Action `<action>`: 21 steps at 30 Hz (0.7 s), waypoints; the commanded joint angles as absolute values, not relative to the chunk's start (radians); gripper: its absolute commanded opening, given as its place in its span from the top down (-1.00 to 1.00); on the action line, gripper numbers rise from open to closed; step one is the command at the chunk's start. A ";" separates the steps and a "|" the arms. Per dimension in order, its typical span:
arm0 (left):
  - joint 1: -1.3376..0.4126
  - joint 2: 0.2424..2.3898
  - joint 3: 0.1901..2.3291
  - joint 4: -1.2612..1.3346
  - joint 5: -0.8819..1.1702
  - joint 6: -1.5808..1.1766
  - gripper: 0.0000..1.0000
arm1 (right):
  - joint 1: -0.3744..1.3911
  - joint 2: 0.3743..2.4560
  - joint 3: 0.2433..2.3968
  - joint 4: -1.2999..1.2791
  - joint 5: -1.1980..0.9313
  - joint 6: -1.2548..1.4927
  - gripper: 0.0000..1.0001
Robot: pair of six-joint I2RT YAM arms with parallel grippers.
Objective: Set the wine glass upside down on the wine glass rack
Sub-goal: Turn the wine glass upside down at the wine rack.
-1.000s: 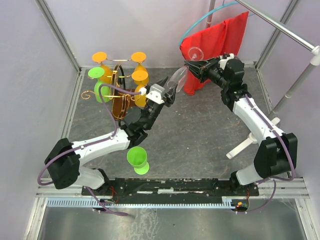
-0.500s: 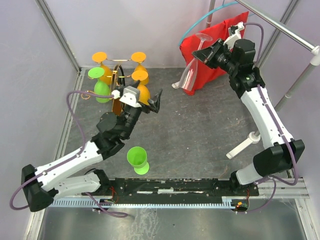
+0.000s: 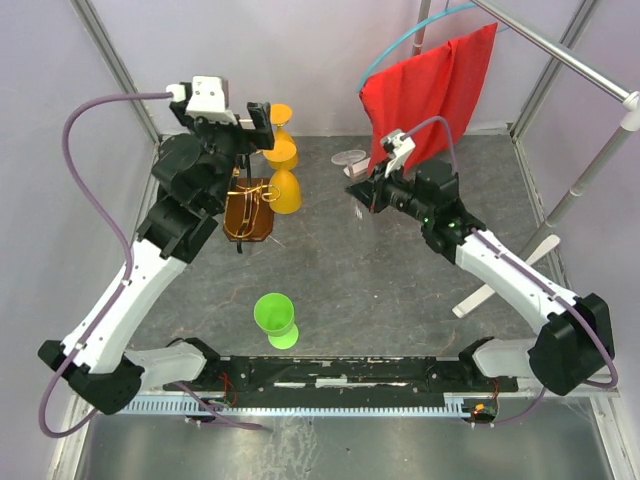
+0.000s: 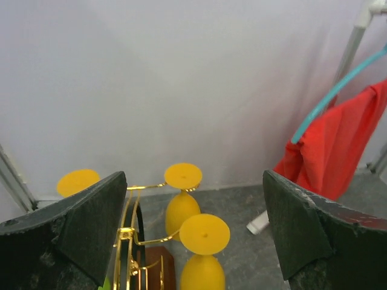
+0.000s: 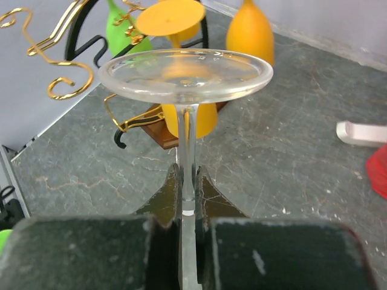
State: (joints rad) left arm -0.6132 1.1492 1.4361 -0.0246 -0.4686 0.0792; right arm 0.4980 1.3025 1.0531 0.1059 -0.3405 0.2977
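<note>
The clear wine glass (image 5: 185, 74) is held by its stem, round foot pointing away from my right gripper (image 5: 188, 181), which is shut on the stem; the bowl is hidden. From above, the glass foot (image 3: 350, 157) and right gripper (image 3: 362, 190) hang to the right of the wine glass rack (image 3: 248, 205). The rack's gold wire arms (image 5: 60, 60) hold orange glasses (image 3: 285, 190) and a green one (image 5: 124, 27) upside down. My left gripper (image 3: 258, 114) is raised above the rack. In its wrist view the left gripper (image 4: 195, 205) is open and empty.
A green glass (image 3: 274, 318) stands upright on the grey floor near the arm bases. A red cloth (image 3: 430, 90) hangs at the back right beside a teal hoop. A white stand foot (image 3: 490, 290) and slanted metal poles are at the right.
My left gripper opened, let go of the clear glass and swung up and back over the rack. My right arm carried the glass away, then down and left toward the rack.
</note>
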 commanded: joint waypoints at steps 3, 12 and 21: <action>-0.546 1.233 1.503 -0.155 -0.264 -0.031 -0.98 | 0.644 1.282 1.005 0.451 -0.318 0.131 0.98; -0.402 1.286 1.517 -0.184 -0.123 -0.073 -0.98 | 0.795 1.431 1.021 0.613 -0.238 0.092 0.98; -0.333 1.252 1.517 -0.210 -0.125 -0.072 -0.98 | 0.876 1.567 1.023 0.773 -0.209 0.113 0.98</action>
State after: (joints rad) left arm -0.3481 1.2957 1.4693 -0.2123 -0.1463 -0.0414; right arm 0.8524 1.5429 0.9939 0.5865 -0.2329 0.1070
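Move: The right hand already pinches the clear wine glass by its stem, foot up and bowl down. Its goal, apparently the empty front-right hook of the rack, is about 18 cm to its left, 3 cm ahead and nearly level. The nearer hanging orange glass is some 10 cm ahead, 16 cm left and 5 cm below; the rear one is about 18 cm ahead, also 16 cm left. From the left hand, the hook is roughly 20 cm below and 2 cm right. Leftward, some 14 cm and about 5 cm back, the right hand carries the inverted glass to the front of the rack, rising slightly before sinking to finish a little lower. It keeps its pinch on the stem while swinging about 15 degrees counter-clockwise and tipping its fingers up. Down and forward goes the empty, wide-open left hand, about 8 cm lower above the rack, its fingers tilting some 15 degrees downward. ##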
